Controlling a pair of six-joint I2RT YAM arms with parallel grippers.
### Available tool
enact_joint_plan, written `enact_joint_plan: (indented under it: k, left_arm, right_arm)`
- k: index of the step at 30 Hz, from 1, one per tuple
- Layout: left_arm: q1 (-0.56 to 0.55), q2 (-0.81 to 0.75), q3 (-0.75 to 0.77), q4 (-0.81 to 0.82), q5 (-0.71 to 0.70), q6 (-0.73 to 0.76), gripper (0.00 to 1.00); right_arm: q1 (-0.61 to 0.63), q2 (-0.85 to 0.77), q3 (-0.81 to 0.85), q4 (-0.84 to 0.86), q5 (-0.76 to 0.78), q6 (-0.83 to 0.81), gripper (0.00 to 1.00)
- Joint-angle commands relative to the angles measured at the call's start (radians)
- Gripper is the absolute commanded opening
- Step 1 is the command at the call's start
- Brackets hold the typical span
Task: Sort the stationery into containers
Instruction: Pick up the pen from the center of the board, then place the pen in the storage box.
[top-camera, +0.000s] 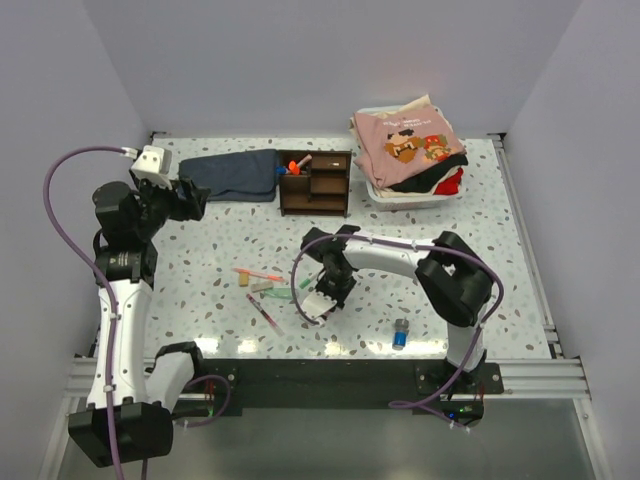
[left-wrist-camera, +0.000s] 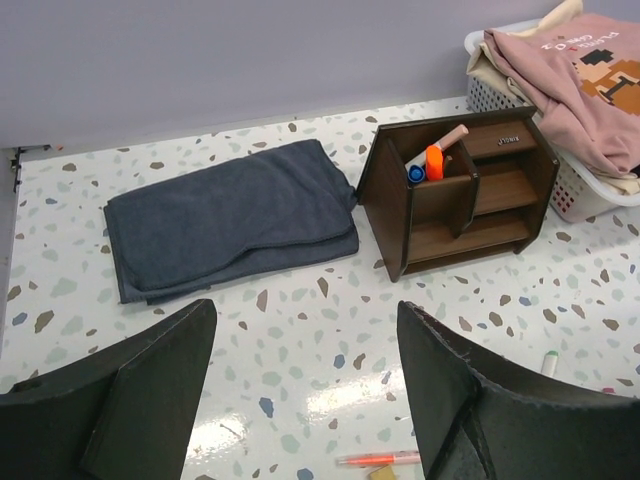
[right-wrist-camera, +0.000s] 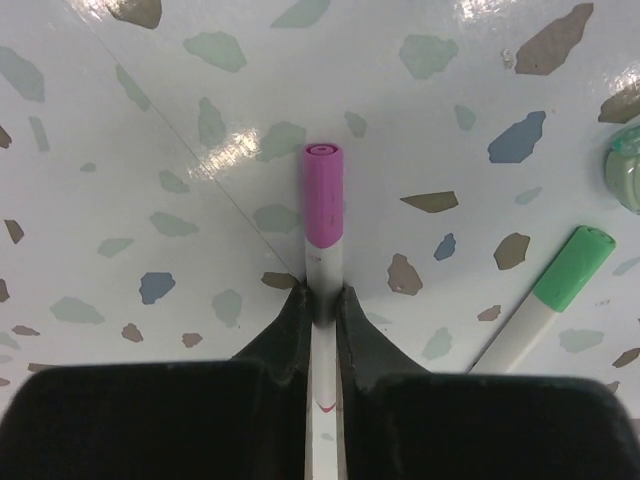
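Observation:
My right gripper (right-wrist-camera: 321, 300) is shut on a white pen with a pink cap (right-wrist-camera: 323, 215), low over the table; the cap sticks out past the fingertips. A green-capped pen (right-wrist-camera: 555, 290) lies just to its right, and a green see-through bottle (right-wrist-camera: 625, 180) shows at the frame edge. From above, the right gripper (top-camera: 318, 300) sits beside the loose stationery: an orange pen (top-camera: 258, 273), a tan eraser (top-camera: 245, 282) and a red pen (top-camera: 265, 315). The brown organiser (left-wrist-camera: 470, 190) holds an orange marker (left-wrist-camera: 432, 160) in one compartment. My left gripper (left-wrist-camera: 305, 380) hangs open and empty.
A dark blue folded cloth (left-wrist-camera: 230, 215) lies left of the organiser. A white bin (left-wrist-camera: 580, 190) with pink clothes stands at the back right. A small blue-capped bottle (top-camera: 400, 334) stands near the front edge, right of the right gripper.

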Motion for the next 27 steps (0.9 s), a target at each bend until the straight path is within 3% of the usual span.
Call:
enact_joint_plan:
  k: [1,4,8,12,13,14,16,17,19,23,27]
  left_arm:
    - [0.01,0.005,0.004,0.031,0.007,-0.006,0.78]
    - [0.01,0.023,0.019,0.035,0.009,0.0,0.78]
    - [0.011,0.049,0.03,0.057,0.016,-0.003,0.78]
    - [0.01,0.071,0.027,0.077,0.042,-0.018,0.77]
    - [0.011,0.074,0.025,0.078,0.047,-0.021,0.77]
    - [0.01,0.075,0.025,0.078,0.052,-0.021,0.77]
    - [0.013,0.081,0.027,0.075,0.061,-0.015,0.77]
    - [0.013,0.084,0.028,0.071,0.062,-0.012,0.77]
    - [0.014,0.09,0.036,0.062,0.064,-0.001,0.77]
    - [0.026,0.106,0.039,0.055,0.076,0.002,0.77]
    - [0.06,0.114,0.032,0.061,0.092,-0.013,0.77]
  right_arm:
    - [0.006,0.041,-0.03,0.0,-0.086,0.121,0.0]
    - [-0.033,0.016,0.13,-0.075,-0.176,0.248,0.0]
    - [-0.122,0.051,0.539,-0.13,-0.377,0.51,0.0]
    - [-0.269,0.139,0.81,0.027,-0.591,0.973,0.0]
    - [-0.292,0.143,0.823,0.099,-0.61,1.062,0.0]
    - [-0.312,0.13,0.803,0.3,-0.627,1.251,0.0]
    - [-0.37,0.101,0.695,0.544,-0.637,1.438,0.0]
    - [-0.396,0.088,0.667,0.757,-0.627,1.581,0.0]
    - [-0.412,0.094,0.634,0.952,-0.591,1.668,0.0]
    - [-0.429,0.168,0.634,1.153,-0.525,1.831,0.0]
    - [-0.427,0.24,0.652,1.283,-0.453,1.877,0.0]
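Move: The right hand has already shut on the middle of the pen, which lies on the table; the organizer's filled pen compartment is about 29 cm ahead, 11 cm left and 9 cm up. The green pen lies 6 cm ahead and 5 cm left at table height; the laundry basket stands 32 cm ahead, 18 cm right. From the left hand the compartment is roughly 15 cm ahead, 21 cm right and 20 cm below. Pen still pinched, the right hand sweeps some 40 cm up and forward towards the organizer, fingers swinging left. ##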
